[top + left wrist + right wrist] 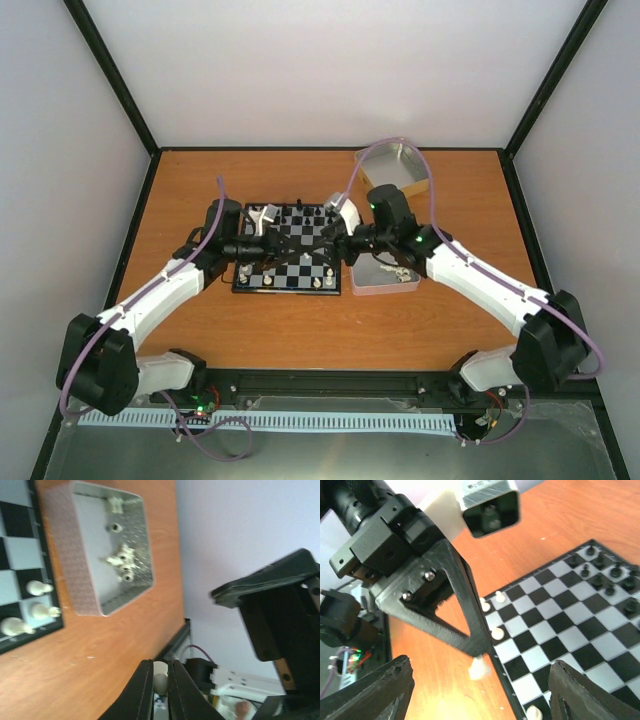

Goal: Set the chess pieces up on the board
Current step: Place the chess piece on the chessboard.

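Observation:
The black and silver-grey board (pixel 290 262) lies mid-table, with black pieces (pixel 600 566) along its far rows and a few cream-white chess pieces (pixel 496 633) near its front edge. Both grippers meet above the board's right side. My left gripper (pixel 160 687) is shut on one cream chess piece (pixel 160 679), which also shows at the tip of the left fingers (pixel 470 630) in the right wrist view. My right gripper (pixel 480 695) stands wide open around that spot, and its pads touch nothing.
A shallow metal tin (pixel 82 587) holding several loose cream pieces (pixel 122 562) sits just right of the board. A second tin (pixel 392 165) stands at the back right with a tan side. Bare wooden table (pixel 300 335) lies in front of the board.

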`<action>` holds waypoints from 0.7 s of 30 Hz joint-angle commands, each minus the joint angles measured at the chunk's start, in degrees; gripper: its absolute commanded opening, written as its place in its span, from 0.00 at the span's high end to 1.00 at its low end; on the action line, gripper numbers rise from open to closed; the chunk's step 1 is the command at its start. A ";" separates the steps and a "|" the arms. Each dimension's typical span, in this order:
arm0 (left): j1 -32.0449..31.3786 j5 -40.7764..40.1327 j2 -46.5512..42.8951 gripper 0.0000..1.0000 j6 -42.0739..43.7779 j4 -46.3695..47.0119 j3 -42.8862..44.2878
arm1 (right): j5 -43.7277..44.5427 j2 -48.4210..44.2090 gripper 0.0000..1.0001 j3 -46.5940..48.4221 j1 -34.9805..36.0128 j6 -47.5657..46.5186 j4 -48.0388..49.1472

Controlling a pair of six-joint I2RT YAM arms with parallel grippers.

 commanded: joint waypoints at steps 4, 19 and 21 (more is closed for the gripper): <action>-0.13 -29.49 -5.63 0.99 19.48 -18.53 3.48 | 19.32 -9.86 0.25 -9.32 -1.38 9.68 7.61; -0.17 -50.50 0.91 0.99 24.11 -23.31 0.83 | 26.42 -8.80 0.26 -13.08 -1.43 15.60 7.85; -0.17 -50.96 2.41 0.99 24.16 -22.71 1.31 | 26.60 -8.69 0.26 -13.04 -1.43 15.50 7.84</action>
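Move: The white piece already in the left fingers is bound for the free square near b2, about 12 cm left, 3 cm ahead and 18 cm below. The a2 pawn stands 14 cm left and 3 cm ahead, the a1 rook 14 cm left and the c1 piece 9 cm left, both level. From the right hand, the loose white pieces in the tray lie some 21 cm right, 2 cm ahead and 20 cm down; the h2 pawn is 4 cm right, 3 cm ahead. The white piece, still pinched in the left fingers, is carried about 12 cm left and 10 cm down with some forward drift, over the board's near-left corner, while the wrist swings roughly 50 degrees from pointing right to steeply down. The right hand, already open and empty, backs off to its right by 7 cm, forward and down about 4 cm, turning clockwise towards the tray. ##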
